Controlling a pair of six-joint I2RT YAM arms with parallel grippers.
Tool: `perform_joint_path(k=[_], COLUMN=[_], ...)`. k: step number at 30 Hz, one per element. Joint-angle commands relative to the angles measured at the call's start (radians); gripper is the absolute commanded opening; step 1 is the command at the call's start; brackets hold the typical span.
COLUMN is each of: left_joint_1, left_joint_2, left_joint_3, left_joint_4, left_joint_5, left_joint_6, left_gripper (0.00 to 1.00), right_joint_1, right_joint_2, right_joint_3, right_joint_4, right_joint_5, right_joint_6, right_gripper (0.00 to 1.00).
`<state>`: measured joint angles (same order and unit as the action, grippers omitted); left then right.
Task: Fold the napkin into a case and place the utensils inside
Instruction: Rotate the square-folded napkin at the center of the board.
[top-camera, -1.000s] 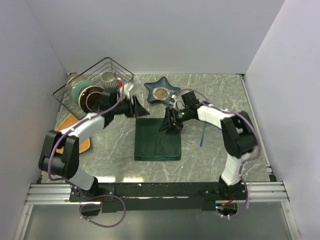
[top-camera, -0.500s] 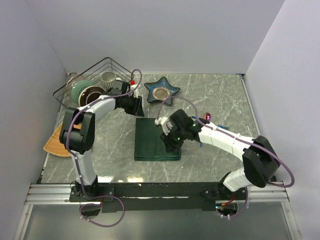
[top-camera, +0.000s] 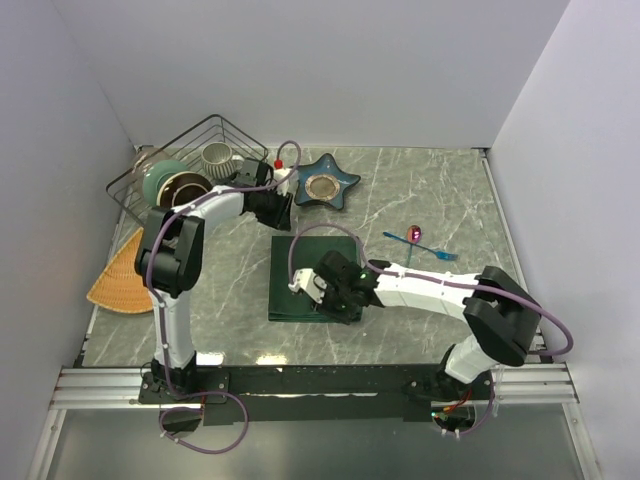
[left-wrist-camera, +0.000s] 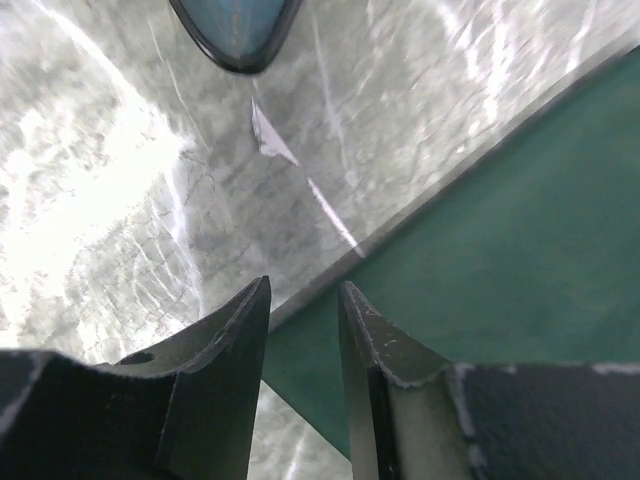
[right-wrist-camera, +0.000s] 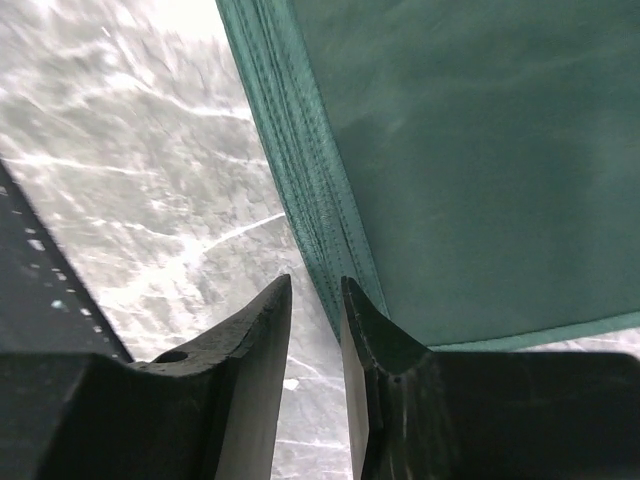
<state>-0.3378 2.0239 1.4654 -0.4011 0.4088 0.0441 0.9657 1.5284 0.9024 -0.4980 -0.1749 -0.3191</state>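
The dark green napkin (top-camera: 305, 275) lies folded flat as a layered rectangle mid-table. My left gripper (top-camera: 279, 212) hovers at its far left corner; in the left wrist view the left gripper (left-wrist-camera: 303, 285) stands open by a narrow gap, and the napkin (left-wrist-camera: 500, 230) shows beyond the tips. My right gripper (top-camera: 337, 304) is low over the napkin's near right part. In the right wrist view the right gripper (right-wrist-camera: 316, 280) is narrowly open beside the stacked edge of the napkin (right-wrist-camera: 470, 150), with bare marble in the gap. The utensils, a blue one (top-camera: 428, 249) and a pink one (top-camera: 415, 232), lie right of the cloth.
A star-shaped blue dish (top-camera: 325, 185) sits just behind the napkin, and its tip (left-wrist-camera: 235, 30) shows in the left wrist view. A wire basket (top-camera: 170, 150) with bowls stands at the back left. An orange-tan mat (top-camera: 115, 285) lies at the left edge.
My right arm swept from the napkin's far right corner down to its near right part, uncovering the utensils. The left arm mainly came down lower. Both jaws narrowed.
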Motion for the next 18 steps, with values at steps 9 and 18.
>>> perform_joint_path(k=[9,18], left_joint_1=[-0.032,-0.032], left_joint_2=[-0.069,-0.275], left_joint_3=[-0.103,-0.324], left_joint_4=[-0.059,-0.116], left_joint_5=[-0.062,-0.062], left_joint_6=[0.163,0.203], left_gripper=[0.38,0.37], right_joint_1=[-0.007,-0.153], right_joint_2=[0.047,0.125], right_joint_3=[-0.059,-0.021], right_joint_4=[0.036,0.085], right_joint_5=[0.173,0.259], right_joint_6=[-0.101,-0.164], right_gripper=[0.33,0.32])
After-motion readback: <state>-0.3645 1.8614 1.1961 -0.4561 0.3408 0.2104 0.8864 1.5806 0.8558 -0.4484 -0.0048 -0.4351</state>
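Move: The napkin's far-left corner lies about 2 cm to the left of the left hand, 1 cm back and 3 cm below it; the star dish stands some 13 cm ahead and 9 cm right of that hand. For the right hand, the napkin's near-right corner is about 3 cm to its right, level fore and aft, 3 cm down. The blue fork lies roughly 21 cm ahead and 18 cm right of the right hand. Both hands come down nearly 3 cm until their fingertips press on opposite corners of the napkin, then drag them round counter-clockwise. The left pulls the far-left corner back about 8 cm and somewhat left; the right slides outward to its right, then forward too, about 4 cm each way, with the near-right corner. Neither gripper closes. ##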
